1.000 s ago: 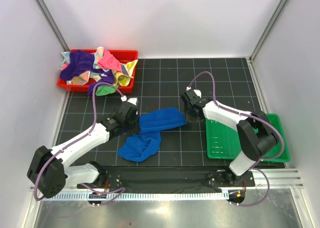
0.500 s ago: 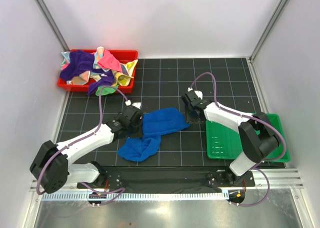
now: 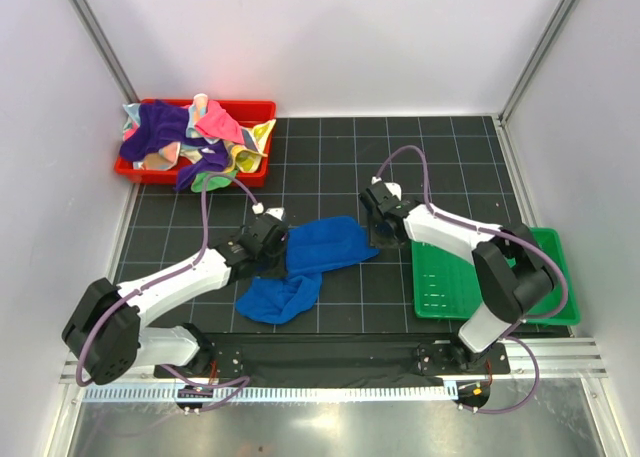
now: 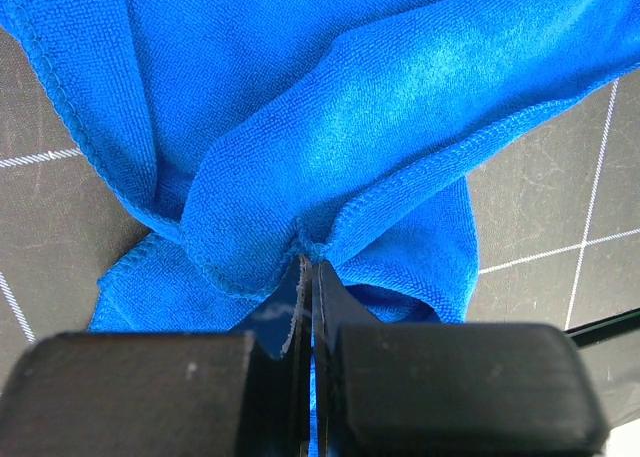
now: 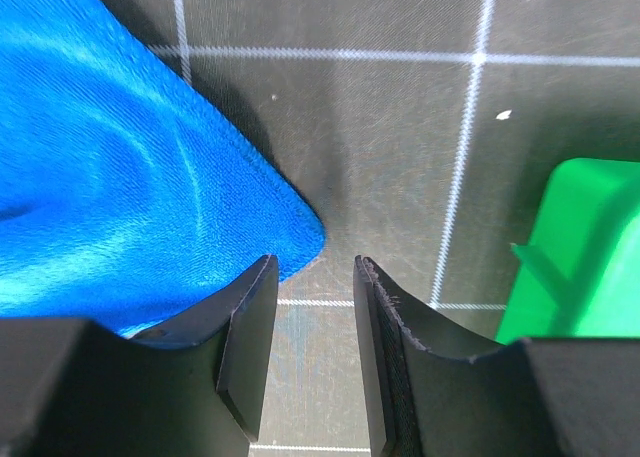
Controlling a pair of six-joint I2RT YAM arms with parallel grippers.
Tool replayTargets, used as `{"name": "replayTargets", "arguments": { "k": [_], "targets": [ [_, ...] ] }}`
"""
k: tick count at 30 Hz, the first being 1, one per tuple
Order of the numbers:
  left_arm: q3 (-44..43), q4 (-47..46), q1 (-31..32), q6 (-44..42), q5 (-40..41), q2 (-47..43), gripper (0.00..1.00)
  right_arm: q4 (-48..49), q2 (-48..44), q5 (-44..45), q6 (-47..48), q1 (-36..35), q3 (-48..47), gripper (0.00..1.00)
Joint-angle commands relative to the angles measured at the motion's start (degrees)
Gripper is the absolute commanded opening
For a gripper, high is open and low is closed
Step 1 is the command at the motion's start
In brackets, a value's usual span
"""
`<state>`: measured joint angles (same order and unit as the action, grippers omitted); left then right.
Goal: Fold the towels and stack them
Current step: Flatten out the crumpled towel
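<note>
A royal blue towel lies rumpled on the black gridded mat, its lower part bunched toward the near edge. My left gripper is at the towel's left side, shut on a gathered fold of its hem. The blue cloth fans out beyond the tips. My right gripper hovers low at the towel's right corner, open with nothing between its fingers; the corner lies just ahead of the left finger. More towels, purple, pink and patterned, are heaped at the back left.
The heap sits in a red tray at the back left, with one cloth hanging over its front rim. A green tray stands at the right, close to my right arm; its edge shows right of the fingers. White walls enclose the mat.
My left gripper has moved right and slightly nearer, dragging the towel's left edge inward and bunching it. The right gripper has shifted slightly left at the towel's right corner.
</note>
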<state>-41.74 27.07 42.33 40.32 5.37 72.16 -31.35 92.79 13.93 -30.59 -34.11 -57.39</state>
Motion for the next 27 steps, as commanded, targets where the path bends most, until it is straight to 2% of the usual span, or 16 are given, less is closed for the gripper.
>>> {"name": "replayTargets", "arguments": {
  "k": [1,5,12,16,21,24,27],
  "targets": [
    [-0.1,-1.76,0.3,0.47,0.87,-0.88,0.0,0.42,2.12,-0.22,-0.96,-0.78,-0.97,0.43],
    [-0.19,-1.76,0.39,0.38,0.87,-1.14,0.0,0.59,3.36,0.04,-1.23,-1.66,-0.97,0.47],
    [-0.45,-1.76,0.39,0.2,1.05,-1.32,0.0,1.12,5.9,1.27,-1.58,-2.19,-1.94,0.46],
    [-0.45,-1.76,0.39,0.2,1.14,-1.67,0.0,1.91,6.87,0.4,-1.49,-2.28,-1.77,0.34],
    [-1.76,-1.23,0.39,-0.06,2.37,-2.64,0.0,2.53,5.91,-0.66,-1.67,-2.37,-1.32,0.08],
    [-3.17,-0.27,0.48,-0.5,4.12,-3.52,0.0,1.3,2.94,-0.23,-1.67,-2.28,-2.46,0.01],
    [-6.68,1.67,0.39,-1.82,6.14,-4.75,0.0,-0.98,-0.23,0.92,-1.58,-2.28,-4.83,0.01]
  ]
}}
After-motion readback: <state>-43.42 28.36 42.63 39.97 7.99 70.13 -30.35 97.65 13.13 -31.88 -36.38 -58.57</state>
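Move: The blue towel's right corner lies just under the right hand's parted fingers, about 1 cm to the left, level fore and aft, and some 3 cm down; the towel's middle is about 15 cm left and 4 cm back. The green bin's middle stands roughly 26 cm right and 8 cm back, at about hand height. From the left hand, already shut on a fold, that corner is about 21 cm right, 5 cm ahead and 3 cm down. Right hand sinks about 2.5 cm, edges left and pinches the towel's corner; the left lifts its held fold. ##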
